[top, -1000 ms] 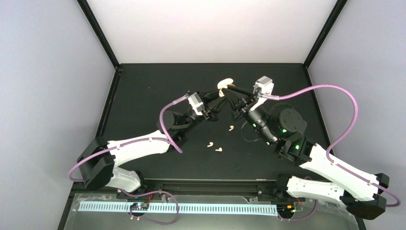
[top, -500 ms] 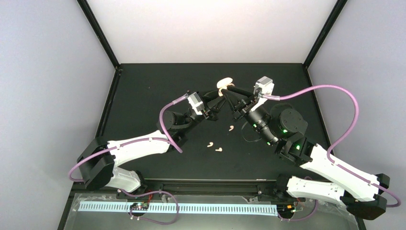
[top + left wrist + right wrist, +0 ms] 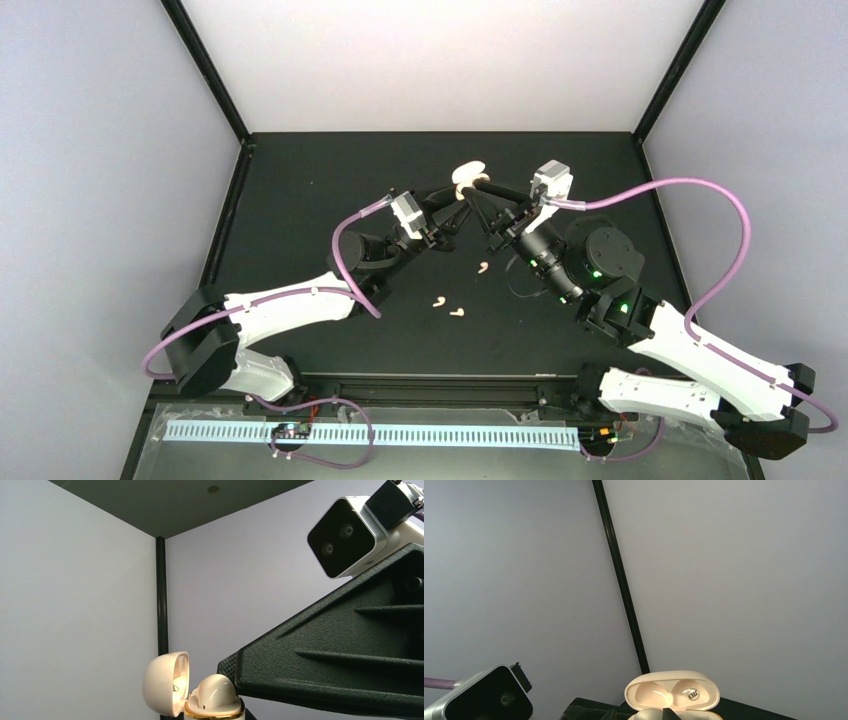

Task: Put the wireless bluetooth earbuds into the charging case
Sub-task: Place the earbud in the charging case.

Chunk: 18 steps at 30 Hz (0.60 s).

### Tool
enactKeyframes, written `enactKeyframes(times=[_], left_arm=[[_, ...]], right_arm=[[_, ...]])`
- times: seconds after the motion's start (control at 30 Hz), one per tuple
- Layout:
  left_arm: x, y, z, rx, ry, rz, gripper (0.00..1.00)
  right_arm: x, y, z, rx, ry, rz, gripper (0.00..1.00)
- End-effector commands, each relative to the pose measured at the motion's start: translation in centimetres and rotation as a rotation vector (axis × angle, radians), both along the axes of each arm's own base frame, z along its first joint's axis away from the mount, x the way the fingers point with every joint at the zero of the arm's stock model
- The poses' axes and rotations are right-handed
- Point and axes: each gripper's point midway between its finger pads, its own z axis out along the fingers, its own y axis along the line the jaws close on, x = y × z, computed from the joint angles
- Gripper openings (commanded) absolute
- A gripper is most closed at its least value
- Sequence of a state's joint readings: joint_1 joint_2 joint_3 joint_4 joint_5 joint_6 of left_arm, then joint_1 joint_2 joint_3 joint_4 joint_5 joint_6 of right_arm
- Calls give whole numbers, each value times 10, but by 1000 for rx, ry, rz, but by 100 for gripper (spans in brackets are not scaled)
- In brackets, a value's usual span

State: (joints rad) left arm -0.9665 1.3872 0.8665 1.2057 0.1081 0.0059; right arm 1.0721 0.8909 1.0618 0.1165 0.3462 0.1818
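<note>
The cream charging case (image 3: 467, 177) is held off the table at mid-back, lid open, with my left gripper (image 3: 452, 200) shut on its base. In the left wrist view the lid (image 3: 165, 682) stands open and one white earbud (image 3: 216, 691) sits in the gold-rimmed base. My right gripper (image 3: 484, 192) reaches over the case; its black finger (image 3: 340, 670) lies against that earbud. In the right wrist view the right gripper (image 3: 640, 715) has its tips slightly apart either side of the earbud, below the lid (image 3: 672, 690). Three earbuds (image 3: 484, 267) (image 3: 439, 300) (image 3: 457, 312) lie on the table.
The black table (image 3: 300, 200) is bounded by grey walls and black corner posts (image 3: 205, 70). Purple cables (image 3: 700, 190) loop from both wrists. Each wrist camera (image 3: 345, 535) (image 3: 484, 697) shows in the other's view.
The right gripper's fingers have parted a little around the earbud at the case. Both arms have hardly moved, and the loose earbuds lie where they were.
</note>
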Motion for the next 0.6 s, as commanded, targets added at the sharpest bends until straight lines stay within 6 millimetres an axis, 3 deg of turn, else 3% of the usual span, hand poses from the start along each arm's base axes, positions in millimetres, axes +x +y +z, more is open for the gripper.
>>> enactKeyframes(times=[0.0,0.13,0.37,0.57], left_arm=[[-9,9,23,-74,-42,-11,2],[-9,9,22,-72,-40,-10,2],[-8,12,19,-68,-32,3,1],[-11,15,17,-72,-31,1,2]], right_arm=[[-4,-1,6,6,-12,15,23],[-6,-5,13,24,-14,15,26],[-21,-40,47,111,-38,-1,41],[-29,-58,47,92,-25,-14,45]])
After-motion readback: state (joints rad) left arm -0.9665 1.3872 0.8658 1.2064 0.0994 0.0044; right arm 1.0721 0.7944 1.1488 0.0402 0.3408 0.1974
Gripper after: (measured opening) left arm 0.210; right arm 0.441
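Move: The earbud already sits in the open charging case, right at the right hand's fingertips, about 1 cm ahead and 1 cm left, at hand height. The case body is 1 cm ahead, 1 cm left and some 2 cm below that hand; the open lid is about 3 cm ahead and 1 cm left, level in height. From the left hand, which grips the case body, the earbud lies about 1 cm ahead, 1 cm right and 2 cm up. The earbud in the charging case is left behind: the right fingers, already part open beside it, spread to about twice their gap and come free. The right hand pulls away up and to its right, some 5 cm and 4 cm, drawing back about 2 cm with a slight wrist tilt and speeding up as it goes. The left hand keeps its grip, holding the case still. ##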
